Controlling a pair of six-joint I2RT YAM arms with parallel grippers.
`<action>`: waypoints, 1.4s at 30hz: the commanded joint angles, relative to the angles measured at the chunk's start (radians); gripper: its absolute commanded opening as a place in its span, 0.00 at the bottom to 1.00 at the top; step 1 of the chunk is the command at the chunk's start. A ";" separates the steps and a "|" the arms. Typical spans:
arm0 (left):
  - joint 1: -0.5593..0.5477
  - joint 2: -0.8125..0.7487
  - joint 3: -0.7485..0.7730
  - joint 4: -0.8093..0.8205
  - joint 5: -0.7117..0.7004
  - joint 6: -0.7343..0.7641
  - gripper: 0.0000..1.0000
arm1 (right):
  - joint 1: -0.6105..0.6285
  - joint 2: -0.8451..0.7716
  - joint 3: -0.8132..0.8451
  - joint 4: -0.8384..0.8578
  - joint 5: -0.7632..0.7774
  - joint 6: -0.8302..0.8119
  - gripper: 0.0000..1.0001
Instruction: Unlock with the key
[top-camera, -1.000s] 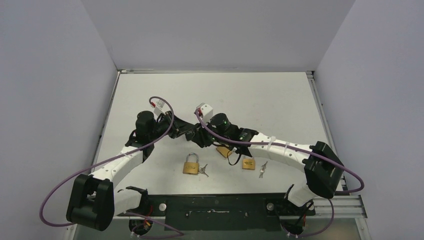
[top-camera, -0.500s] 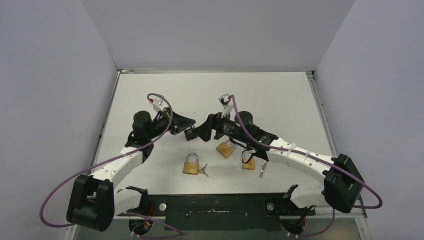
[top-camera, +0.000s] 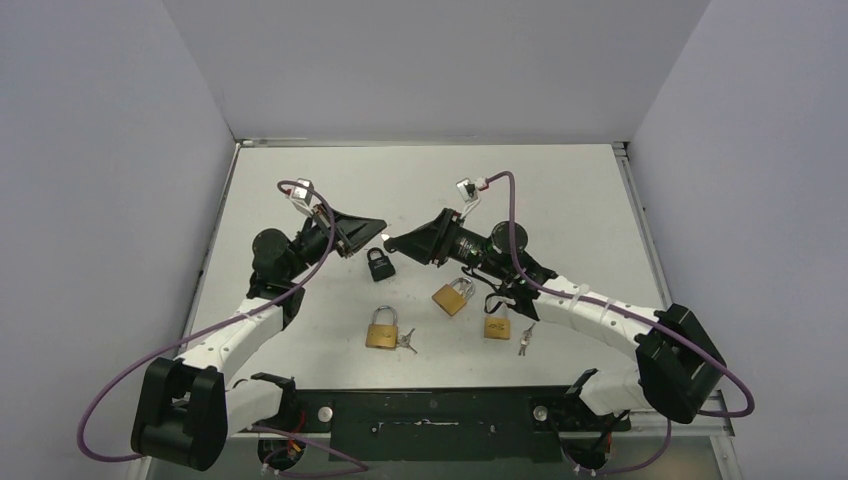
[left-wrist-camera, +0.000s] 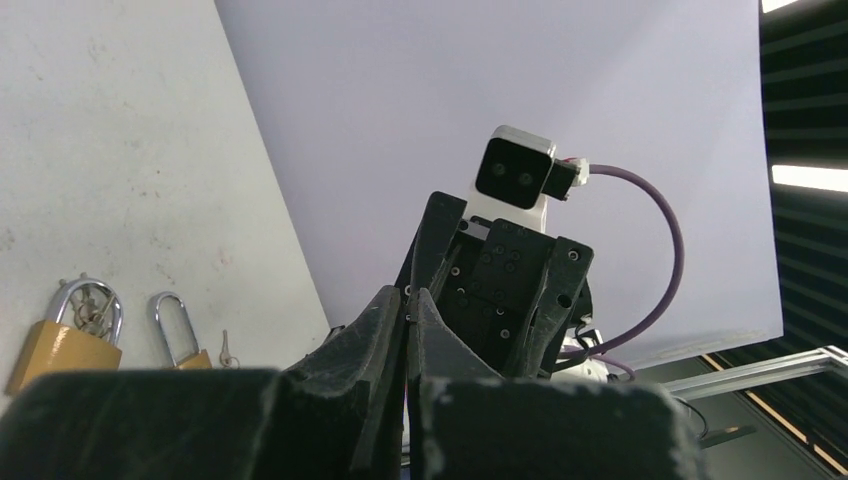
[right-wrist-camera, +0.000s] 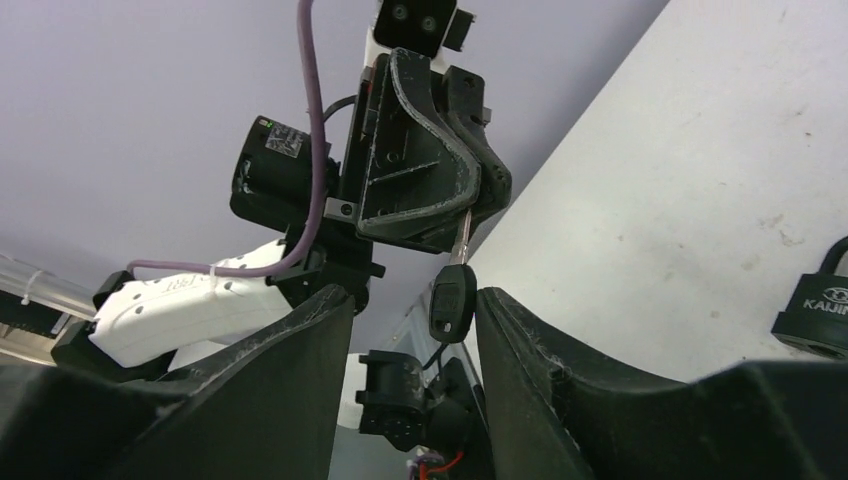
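Observation:
A key with a black head (right-wrist-camera: 452, 300) hangs by its metal blade from my left gripper (right-wrist-camera: 468, 218), which is shut on it. The key's head sits between the fingers of my right gripper (right-wrist-camera: 413, 292), close against the right finger (right-wrist-camera: 520, 340), with a gap on the other side; this gripper is open. In the top view the left gripper (top-camera: 383, 228) and right gripper (top-camera: 390, 241) meet tip to tip above the table. A black padlock (top-camera: 378, 265) lies just below them, its shackle pointing away. In the left wrist view my pressed-together fingers hide the key.
Three brass padlocks lie nearer the bases: one (top-camera: 382, 330) with a small key (top-camera: 407, 342) beside it, one (top-camera: 452, 296) under the right arm, one (top-camera: 497, 328) with another key (top-camera: 525, 340). Purple cables loop off both wrists. Walls enclose the table (top-camera: 560, 190).
Both wrists have lifted and tilted to face each other. The black padlock, hidden between the grippers a second ago, now lies on the table beneath them. The right jaws have opened.

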 joint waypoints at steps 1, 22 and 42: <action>0.005 -0.033 -0.012 0.110 -0.038 -0.044 0.00 | 0.004 0.019 0.007 0.146 -0.057 0.072 0.47; 0.003 -0.088 -0.031 -0.037 -0.094 0.033 0.49 | -0.038 0.050 0.040 0.064 -0.042 0.039 0.00; -0.184 0.318 0.376 -1.153 -0.772 0.679 0.97 | -0.081 -0.128 0.015 -0.770 0.368 -0.357 0.00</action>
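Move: The left hand holds the key between the two hands. The key lies roughly 2 cm forward and 2 cm left of the right hand, level with it, the black head between that hand's open fingers. From the left hand, the black padlock is some 7 cm ahead, 2 cm left and 28 cm below. The upright gold padlock is about 6 cm back and 2 cm left of that hand, the tilted gold padlock level with it and 13 cm right, both also 28 cm below. The right fingers pinch the key's black head while the left still grips the blade; then the left fingers spring wide and let go. The left hand swings forward and left, dropping about 20 cm in all towards the black padlock, its fingers turning downward. The right keeps the key and withdraws down and to the right, roughly 10 cm down, forward a little, tilting its fingers down. ##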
